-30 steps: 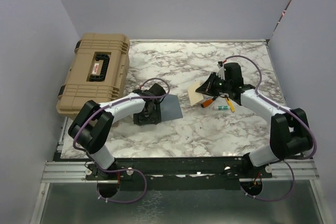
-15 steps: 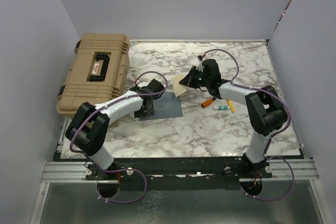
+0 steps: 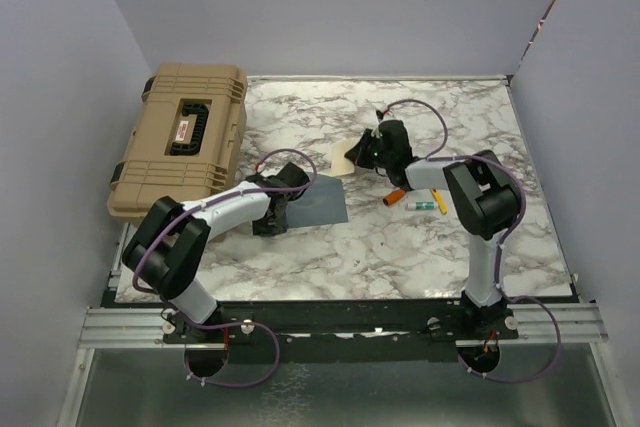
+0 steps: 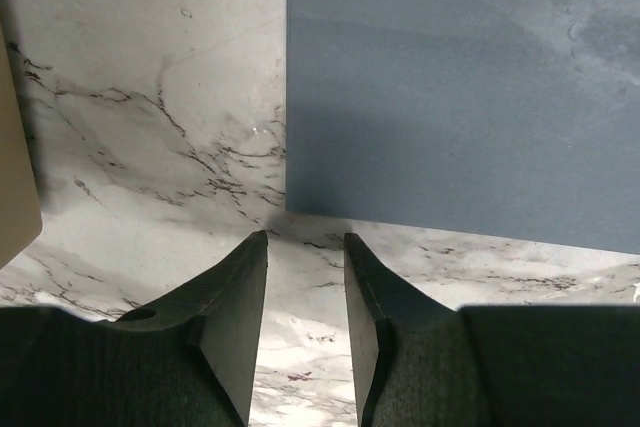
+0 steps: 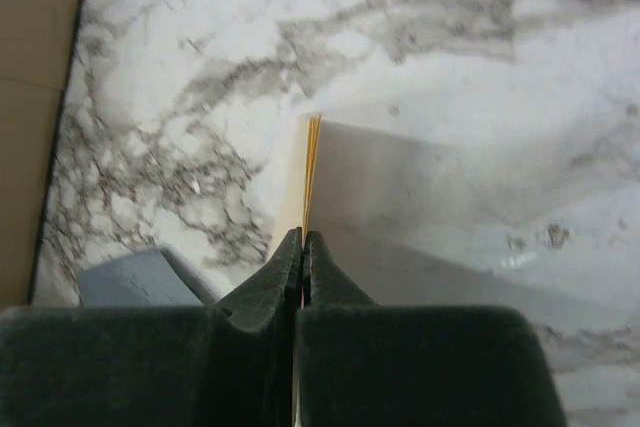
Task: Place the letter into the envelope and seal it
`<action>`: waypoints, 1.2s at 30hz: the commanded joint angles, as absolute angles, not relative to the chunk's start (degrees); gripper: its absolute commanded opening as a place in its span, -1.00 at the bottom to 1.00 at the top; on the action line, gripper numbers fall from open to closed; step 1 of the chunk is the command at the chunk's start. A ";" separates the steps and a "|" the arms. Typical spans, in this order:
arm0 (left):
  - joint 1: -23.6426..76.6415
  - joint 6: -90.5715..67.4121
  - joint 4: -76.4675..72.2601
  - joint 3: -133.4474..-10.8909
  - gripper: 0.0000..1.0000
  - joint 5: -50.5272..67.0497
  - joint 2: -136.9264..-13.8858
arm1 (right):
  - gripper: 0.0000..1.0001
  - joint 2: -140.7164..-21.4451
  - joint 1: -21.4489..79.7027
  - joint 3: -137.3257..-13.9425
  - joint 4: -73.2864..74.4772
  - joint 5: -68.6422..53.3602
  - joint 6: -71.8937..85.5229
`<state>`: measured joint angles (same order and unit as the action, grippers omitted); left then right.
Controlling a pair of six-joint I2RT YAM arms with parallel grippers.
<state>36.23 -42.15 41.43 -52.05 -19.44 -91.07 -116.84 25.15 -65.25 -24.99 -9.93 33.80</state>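
Note:
The grey-blue envelope point(image 3: 322, 203) lies flat on the marble table point(image 3: 400, 247), left of centre. In the left wrist view, a corner of the envelope point(image 4: 460, 97) sits just ahead of my fingertips. My left gripper point(image 3: 278, 215) point(image 4: 305, 247) is low at the envelope's left edge. Its jaws stand narrowly apart with only bare marble between them. My right gripper point(image 3: 368, 153) point(image 5: 303, 239) is shut on the cream letter point(image 3: 346, 158) and holds it off the table just behind and right of the envelope. The right wrist view shows the letter point(image 5: 296, 182) edge-on.
A tan hard case point(image 3: 185, 142) takes up the table's left rear. An orange marker point(image 3: 396, 194), a yellow pen point(image 3: 438, 199) and a white-and-green stick point(image 3: 425, 206) lie right of centre. Purple walls close in the back and both sides.
My right gripper has carried the letter left, from near the pens to just behind the envelope. The left gripper's jaws have narrowed while it stayed by the envelope's left edge.

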 commanded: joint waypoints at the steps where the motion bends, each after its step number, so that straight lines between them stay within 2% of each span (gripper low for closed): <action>1: 36.47 -41.46 37.70 -52.73 -0.23 -21.59 -94.41 | -0.99 -113.79 25.26 -57.58 -30.06 -12.83 32.91; 5: 36.39 -40.23 36.56 -54.46 -0.22 -24.14 -96.99 | -0.99 -109.15 25.30 -51.58 -30.27 -15.13 33.68; 19: 35.74 -31.32 30.77 -66.06 -0.17 -25.58 -106.18 | -0.99 -88.33 25.28 -35.96 -19.88 -10.95 33.09; 26: 35.29 -26.47 27.81 -73.55 -0.17 -24.14 -111.26 | -0.99 -78.42 25.31 -35.37 -8.14 -9.98 33.05; 36: 34.06 -23.95 26.08 -80.29 -0.16 -20.33 -114.21 | -0.99 -70.58 25.27 -37.55 3.33 -7.75 33.50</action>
<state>34.65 -26.35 27.62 -77.69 -23.81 -113.40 -73.47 25.12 -35.51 -4.21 -10.87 33.56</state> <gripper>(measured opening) 0.420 0.005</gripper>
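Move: Just ahead of the left fingertips, within a centimetre or two, is the envelope's near-left corner; its middle lies about 7 cm ahead and 9 cm to the right, barely below. The tan case stands some 15 cm ahead and 22 cm left of this hand. From the right hand, still pinching the letter, the envelope is roughly 14 cm back, 12 cm left and 5 cm down; the screwdriver handle is 11 cm back and 9 cm right, the glue stick 13 cm back and 15 cm right. Sweeping low and forward about 15 cm, and half as far right, the part-open left fingers push the envelope's near-left corner ahead of them, the tips tilting forward some 15 degrees. The right hand keeps its pinch on the letter and draws back about 17 cm and 8 cm right, dipping some 3 cm and then rising past its starting height, towards the envelope's right side. ##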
